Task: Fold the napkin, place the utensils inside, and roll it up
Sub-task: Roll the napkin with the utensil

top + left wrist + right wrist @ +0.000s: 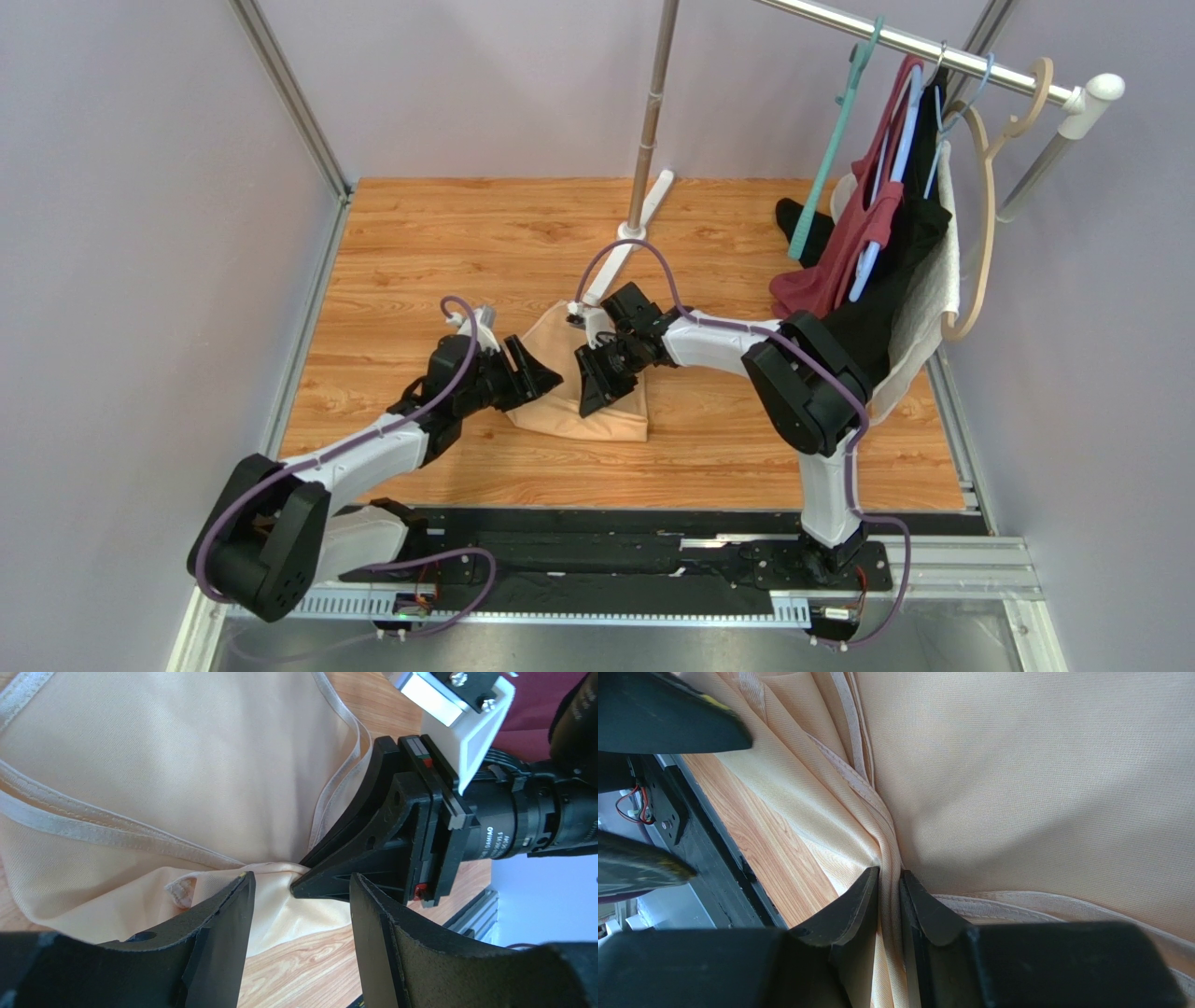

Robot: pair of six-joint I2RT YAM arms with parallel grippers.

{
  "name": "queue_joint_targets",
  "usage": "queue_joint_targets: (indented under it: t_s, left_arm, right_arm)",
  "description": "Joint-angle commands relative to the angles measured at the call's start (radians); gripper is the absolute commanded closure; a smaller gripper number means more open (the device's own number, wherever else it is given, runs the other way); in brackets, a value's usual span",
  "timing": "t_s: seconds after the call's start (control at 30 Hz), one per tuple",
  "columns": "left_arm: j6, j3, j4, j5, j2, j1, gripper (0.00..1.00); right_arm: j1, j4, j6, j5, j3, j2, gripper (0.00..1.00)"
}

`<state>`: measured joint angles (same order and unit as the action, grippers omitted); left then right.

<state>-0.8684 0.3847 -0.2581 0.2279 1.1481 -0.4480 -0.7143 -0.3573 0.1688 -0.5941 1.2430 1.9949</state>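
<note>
The peach-tan napkin (622,416) lies bunched on the wooden table between the two arms, its hemmed edges (105,829) folded over one another. My right gripper (591,394) is shut on a gathered fold of the napkin (1046,777), its jaws (890,879) pressed on the cloth from both sides. My left gripper (550,378) stands open just beside it, low over the napkin's near corner (281,903). Between its fingers (228,913) there is only cloth and bare wood, with nothing pinched. The right gripper's fingertips (316,871) sit right in front of it. The utensils are out of view.
A metal pole with a long white foot (638,210) stands behind the napkin. At the back right, a rail holds hangers with dark red, black and white garments (898,252). The black base rail (631,560) runs along the near table edge.
</note>
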Motion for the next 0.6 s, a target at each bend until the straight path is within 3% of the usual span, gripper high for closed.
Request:
queue_joint_targets:
  t_s: [0.0,0.33,0.47,0.57]
  left_arm:
    - [-0.021,0.019,-0.113,0.008,0.051,-0.011,0.39]
    - [0.019,-0.024,-0.098,-0.048,0.081,-0.014,0.39]
    - [0.014,-0.073,-0.072,-0.082,0.052,-0.014,0.40]
    - [0.014,-0.109,-0.050,-0.108,0.027,-0.014,0.41]
  right_arm:
    - [-0.007,-0.037,-0.009,0.057,0.004,0.053,0.76]
    - [-0.008,-0.040,-0.012,0.044,0.015,0.048,0.73]
    - [-0.007,-0.042,-0.008,0.019,0.021,0.013,0.48]
    - [-0.008,-0.042,-0.006,0.020,0.027,-0.036,0.38]
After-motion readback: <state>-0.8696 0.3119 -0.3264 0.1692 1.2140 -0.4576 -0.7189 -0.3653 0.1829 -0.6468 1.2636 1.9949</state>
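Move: The near-edge roll of the napkin has its left end about 2 cm back from the left hand, 2 cm to its left and 7 cm below. The right fingers already pinch a stretch of this roll at their own hand point. The flat part lies 6 cm ahead, 5 cm right and 8 cm below the left hand; the rack foot's near end is 19 cm ahead of the right hand, 1 cm to its right. The napkin's roll gets the open left hand from above: it sinks about 4 cm towards the left stretch, beside the right gripper, easing back and a little left at the end, fingers kept wide with the cloth between them. The right hand first holds still, then opens, ending its pinch, and starts up and to the left about 1 cm. ##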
